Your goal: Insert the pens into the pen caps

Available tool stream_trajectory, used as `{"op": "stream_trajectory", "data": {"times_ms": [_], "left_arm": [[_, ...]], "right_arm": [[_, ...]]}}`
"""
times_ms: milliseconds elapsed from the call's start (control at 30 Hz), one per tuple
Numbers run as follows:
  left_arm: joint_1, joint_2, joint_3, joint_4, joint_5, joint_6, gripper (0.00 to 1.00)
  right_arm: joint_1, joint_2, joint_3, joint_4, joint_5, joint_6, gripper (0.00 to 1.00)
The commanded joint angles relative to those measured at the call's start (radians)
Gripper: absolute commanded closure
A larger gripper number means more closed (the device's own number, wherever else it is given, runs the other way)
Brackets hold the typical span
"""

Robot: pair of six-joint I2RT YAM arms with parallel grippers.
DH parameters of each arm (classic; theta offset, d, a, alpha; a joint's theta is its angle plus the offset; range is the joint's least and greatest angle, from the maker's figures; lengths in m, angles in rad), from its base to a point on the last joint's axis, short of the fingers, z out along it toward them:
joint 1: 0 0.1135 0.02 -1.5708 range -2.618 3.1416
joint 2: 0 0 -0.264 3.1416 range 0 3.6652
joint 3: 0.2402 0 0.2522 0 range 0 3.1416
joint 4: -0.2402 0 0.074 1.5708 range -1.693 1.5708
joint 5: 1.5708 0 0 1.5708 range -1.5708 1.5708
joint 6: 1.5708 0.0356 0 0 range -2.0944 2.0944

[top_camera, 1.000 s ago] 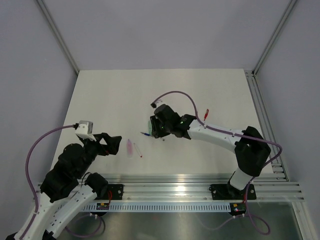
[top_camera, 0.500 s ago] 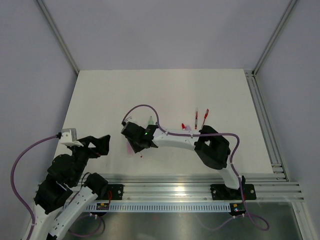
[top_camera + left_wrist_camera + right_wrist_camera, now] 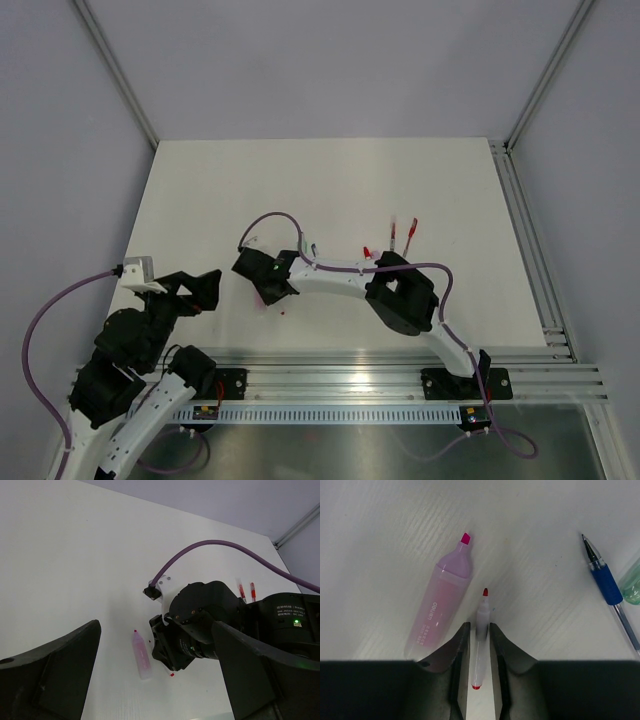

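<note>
A slim pen (image 3: 482, 611) with a clear body, a red tip and a red end lies on the table between the fingers of my right gripper (image 3: 479, 626). The jaws stand open and narrow around it, with a sliver of gap on the left side. A fat pink highlighter pen (image 3: 440, 610) lies just left of it, uncapped. A blue pen (image 3: 606, 582) and a pale green highlighter (image 3: 632, 582) lie to the right. In the top view my right gripper (image 3: 262, 290) hangs over the pink pen (image 3: 260, 300). My left gripper (image 3: 212, 285) is open, empty and left of them.
Two red pens (image 3: 403, 232) and a small red cap (image 3: 367, 252) lie behind the right arm's forearm. In the left wrist view the pink highlighter (image 3: 141, 655) lies just left of the right gripper (image 3: 167, 647). The aluminium rail (image 3: 400, 360) runs along the near edge.
My right arm has swung left from the blue pen to the pink and red pens, and its jaws have narrowed around the slim red pen. My left arm drew back slightly.
</note>
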Motion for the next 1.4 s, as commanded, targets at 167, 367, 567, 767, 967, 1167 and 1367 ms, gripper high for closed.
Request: {"op": "stream_trajectory", "data": {"times_ms": [167, 367, 567, 767, 967, 1167, 1367], "left_arm": [[0.007, -0.012, 0.009, 0.064, 0.054, 0.012, 0.07], [0.007, 0.028, -0.013, 0.133, 0.236, -0.007, 0.25], [0.007, 0.129, -0.152, 0.325, 0.641, -0.159, 0.42], [0.006, 0.238, -0.252, 0.557, 0.793, -0.262, 0.42], [0.006, 0.332, -0.281, 0.721, 0.860, -0.320, 0.42], [0.006, 0.359, -0.300, 0.802, 0.878, -0.354, 0.47], [0.006, 0.395, -0.283, 0.759, 0.867, -0.333, 0.57]], "right_arm": [[0.000, -0.060, -0.060, 0.026, 0.093, 0.063, 1.00], [-0.009, -0.325, -0.239, 0.154, 0.165, 0.086, 1.00], [-0.011, -0.678, -0.539, 0.451, 0.139, 0.116, 1.00], [-0.009, -0.891, -0.739, 0.667, 0.105, 0.184, 1.00], [-0.006, -0.968, -0.817, 0.755, 0.071, 0.227, 1.00], [-0.005, -0.988, -0.850, 0.803, 0.039, 0.245, 1.00], [-0.003, -1.017, -0.877, 0.838, 0.059, 0.256, 1.00]]}}
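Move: My right hand is already down at the white red-tipped pen, its fingers a little apart on either side; the pen's middle is about 1 cm back and 1 cm below. The pink highlighter lies some 4 cm to my right hand's left and 1 cm ahead, the blue pen about 6 cm ahead and 7 cm right, the green highlighter roughly 11 cm ahead and 7 cm right. From my left hand the white pen is about 6 cm ahead, 11 cm right and 25 cm below. I shut my right fingers on the white pen, then carry it up about 22 cm and some 8 cm right, rolling my wrist about 50 degrees so the fingers swing from down towards the left. Meanwhile my left hand goes about 18 cm right towards the pen's rear end, dipping midway and turning some 45 degrees clockwise, its fingers closing to about half open. ##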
